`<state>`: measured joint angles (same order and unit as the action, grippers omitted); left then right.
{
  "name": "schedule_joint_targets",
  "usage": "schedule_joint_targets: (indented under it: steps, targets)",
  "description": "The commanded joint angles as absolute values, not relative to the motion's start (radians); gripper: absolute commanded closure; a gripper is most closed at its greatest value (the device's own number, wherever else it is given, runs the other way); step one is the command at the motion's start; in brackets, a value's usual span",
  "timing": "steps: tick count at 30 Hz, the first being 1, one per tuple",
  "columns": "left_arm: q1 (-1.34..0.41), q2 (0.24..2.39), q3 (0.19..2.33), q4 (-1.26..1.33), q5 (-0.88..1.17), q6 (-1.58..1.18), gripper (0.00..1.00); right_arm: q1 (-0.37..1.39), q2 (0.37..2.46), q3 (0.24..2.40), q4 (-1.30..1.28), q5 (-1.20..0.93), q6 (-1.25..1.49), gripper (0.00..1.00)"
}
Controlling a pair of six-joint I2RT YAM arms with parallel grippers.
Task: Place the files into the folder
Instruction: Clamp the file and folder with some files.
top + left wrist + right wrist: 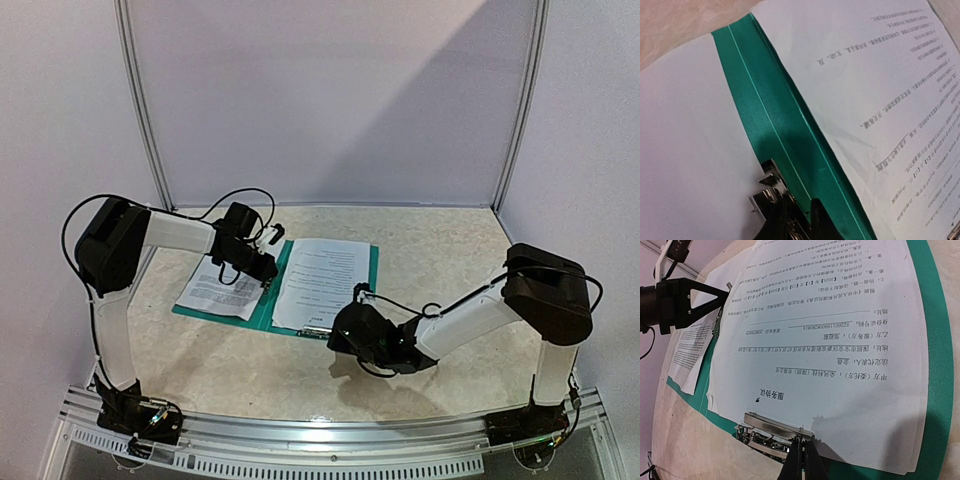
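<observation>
The teal folder lies open on the table. One printed file rests on its right half, its near edge at a metal clip. Another file lies over the left half and sticks out past the folder's edge. My left gripper is down at the spine, its fingers closed on a second metal clip beside the left file. The right gripper is shut, its tips against the near clip's lever. Between the two sheets the green spine shows.
White panels wall the table at the back and both sides, with metal posts at the back corners. An aluminium rail carrying the arm bases runs along the near edge. Bare beige tabletop lies right of the folder.
</observation>
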<state>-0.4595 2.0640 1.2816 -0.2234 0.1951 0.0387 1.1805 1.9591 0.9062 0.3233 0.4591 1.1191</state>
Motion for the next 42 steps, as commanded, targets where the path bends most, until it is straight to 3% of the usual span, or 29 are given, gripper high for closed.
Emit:
schedule_joint_targets:
  steps: [1,26,42]
  targets:
    - [-0.492,2.154,1.213,-0.396,0.326,0.038,0.82,1.223,2.045,0.876,0.032,0.346,1.113,1.00]
    - [-0.486,2.166,1.209,-0.388,0.345,0.032,0.81,1.349,2.172,1.026,-0.220,0.379,1.076,1.00]
    - [-0.485,2.170,1.209,-0.387,0.350,0.034,0.81,1.362,2.093,0.999,-0.107,0.317,0.982,1.00]
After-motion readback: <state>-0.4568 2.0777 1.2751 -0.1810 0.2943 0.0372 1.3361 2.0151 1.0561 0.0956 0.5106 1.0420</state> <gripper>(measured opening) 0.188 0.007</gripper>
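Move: The right fingers are already shut at the right end of the bottom clip, whose middle is about 4 cm to their left and 1 cm ahead. The right-hand sheets centre about 14 cm ahead and 2 cm left, with the spine clip 14 cm ahead and 13 cm left. The left hand is already on that spine clip; from it the bottom clip lies roughly 13 cm back and 9 cm right, and the left-hand sheets 9 cm left, 1 cm back. Still pinching the right end of the bottom clip, the right hand drags that end of the folder back towards the base by 5 to 6 cm and about 4 cm left, staying low over the table, its wrist rolling left side down and turning slightly counter-clockwise late on. The left fingers stay on the spine clip, their gap unchanged, shifting 1.5 cm right and tilting a little. ##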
